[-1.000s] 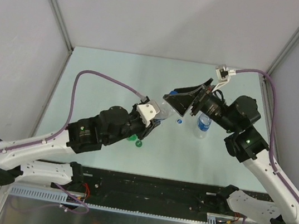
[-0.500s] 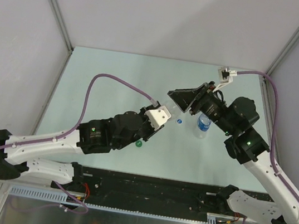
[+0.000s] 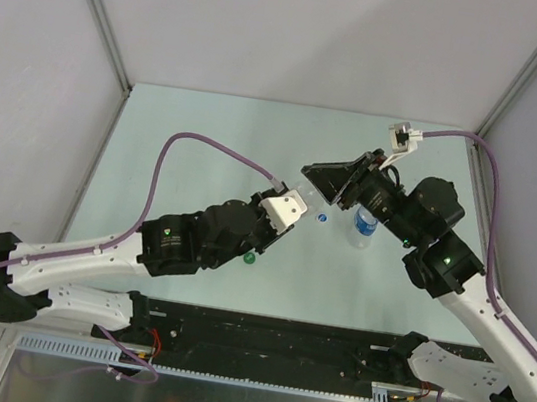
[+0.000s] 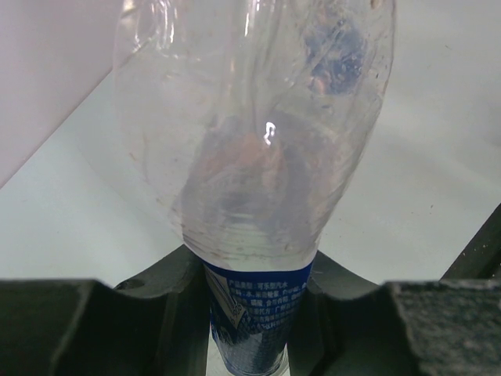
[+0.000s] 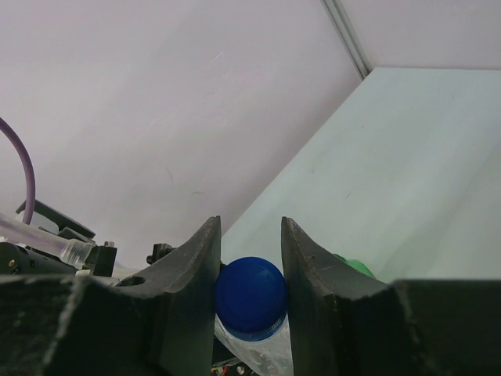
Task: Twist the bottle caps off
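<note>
My left gripper (image 4: 254,265) is shut on a clear bottle (image 4: 250,157) at its blue label, holding it off the table and tilted toward the right arm. A blue bottle cap (image 5: 250,296) sits on this bottle's neck. My right gripper (image 5: 249,227) is shut on that cap, one finger pressed against each side. From above, the two grippers meet over the middle of the table, left gripper (image 3: 291,207) below right gripper (image 3: 309,173). A second clear bottle (image 3: 364,225) with a blue label stands upright under the right wrist. A green cap (image 3: 250,257) lies by the left arm.
A small round blue piece (image 3: 322,217) lies on the pale green table (image 3: 188,128) between the grippers and the standing bottle. Something green (image 5: 356,268) shows behind my right finger. Grey walls close in the table on the left, back and right.
My right gripper has closed from wide open onto the blue cap. The left arm carried the bottle slightly to the right, then held still.
</note>
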`<state>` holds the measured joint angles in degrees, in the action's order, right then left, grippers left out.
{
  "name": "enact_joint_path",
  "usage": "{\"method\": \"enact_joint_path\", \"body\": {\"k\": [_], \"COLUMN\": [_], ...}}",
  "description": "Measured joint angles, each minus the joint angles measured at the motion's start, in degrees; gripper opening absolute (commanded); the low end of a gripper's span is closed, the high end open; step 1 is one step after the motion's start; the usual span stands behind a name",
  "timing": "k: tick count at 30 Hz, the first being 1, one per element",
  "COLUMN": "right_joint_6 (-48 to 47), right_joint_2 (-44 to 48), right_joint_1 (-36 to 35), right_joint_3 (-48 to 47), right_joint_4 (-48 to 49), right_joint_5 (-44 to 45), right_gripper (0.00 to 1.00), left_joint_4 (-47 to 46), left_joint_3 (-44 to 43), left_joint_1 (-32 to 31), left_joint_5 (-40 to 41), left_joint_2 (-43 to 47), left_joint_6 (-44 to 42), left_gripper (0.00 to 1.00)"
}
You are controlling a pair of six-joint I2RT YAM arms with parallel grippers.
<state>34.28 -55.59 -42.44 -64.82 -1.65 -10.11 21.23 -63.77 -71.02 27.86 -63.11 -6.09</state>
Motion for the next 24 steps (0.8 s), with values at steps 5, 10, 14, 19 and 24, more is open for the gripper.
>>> {"method": "enact_joint_path", "body": {"k": [5,10,14,19,24], "right_joint_6": [-1.03,-2.97,-4.76,-6.99,-7.41], "right_joint_2": [0.50,1.81,3.56,4.68,4.94], "right_joint_1": [-0.11,-0.09,-0.09,0.70,2.60], "right_joint_3": [0.00,0.68,1.73,2.71,4.20], "right_joint_4": [-0.46,0.11,1.84,5.09,9.42], "right_joint_5": [-0.24,-2.03,-5.55,-13.60,-24.44], "right_gripper": [0.00,0.00,0.00,0.00,0.00], "left_joint_4": [0.00,-0.04,-0.15,-1.27,-2.51], "left_joint_3": [0.00,0.00,0.35,2.54,4.81], "left_joint_1": [0.00,0.07,0.74,4.37,8.33], "left_joint_5": [-1.29,-4.52,-10.34,-23.96,-38.77], "left_joint_2": [0.00,0.55,2.21,5.88,8.04], "left_joint_6": [-0.04,-0.42,-0.63,-1.42,-1.46], "left_gripper": [0.00,0.00,0.00,0.00,0.00]}}
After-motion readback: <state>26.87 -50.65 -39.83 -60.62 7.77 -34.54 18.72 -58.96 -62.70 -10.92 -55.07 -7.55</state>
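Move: The held bottle's blue cap is already between the right fingers, and the bottle's body hangs some 10 cm below that hand, about 2 cm back and 2 cm left. For the left hand, which grips the label, the cap is roughly 12 cm above, 3 cm ahead and 3 cm right. From the right hand, a loose blue cap lies about 16 cm ahead, 9 cm right and 42 cm below; the standing bottle is some 11 cm ahead, 19 cm right and 32 cm below. The bottle and its blue cap are drawn back together, slowly at first and then faster, about 6 to 7 cm towards the bases, while being twisted against each other: the left hand turns the bottle some 30 degrees clockwise, and the right turns the pinched cap about 20 degrees counter-clockwise, rises about 2 cm and tips its fingers up. Both grips stay closed. ##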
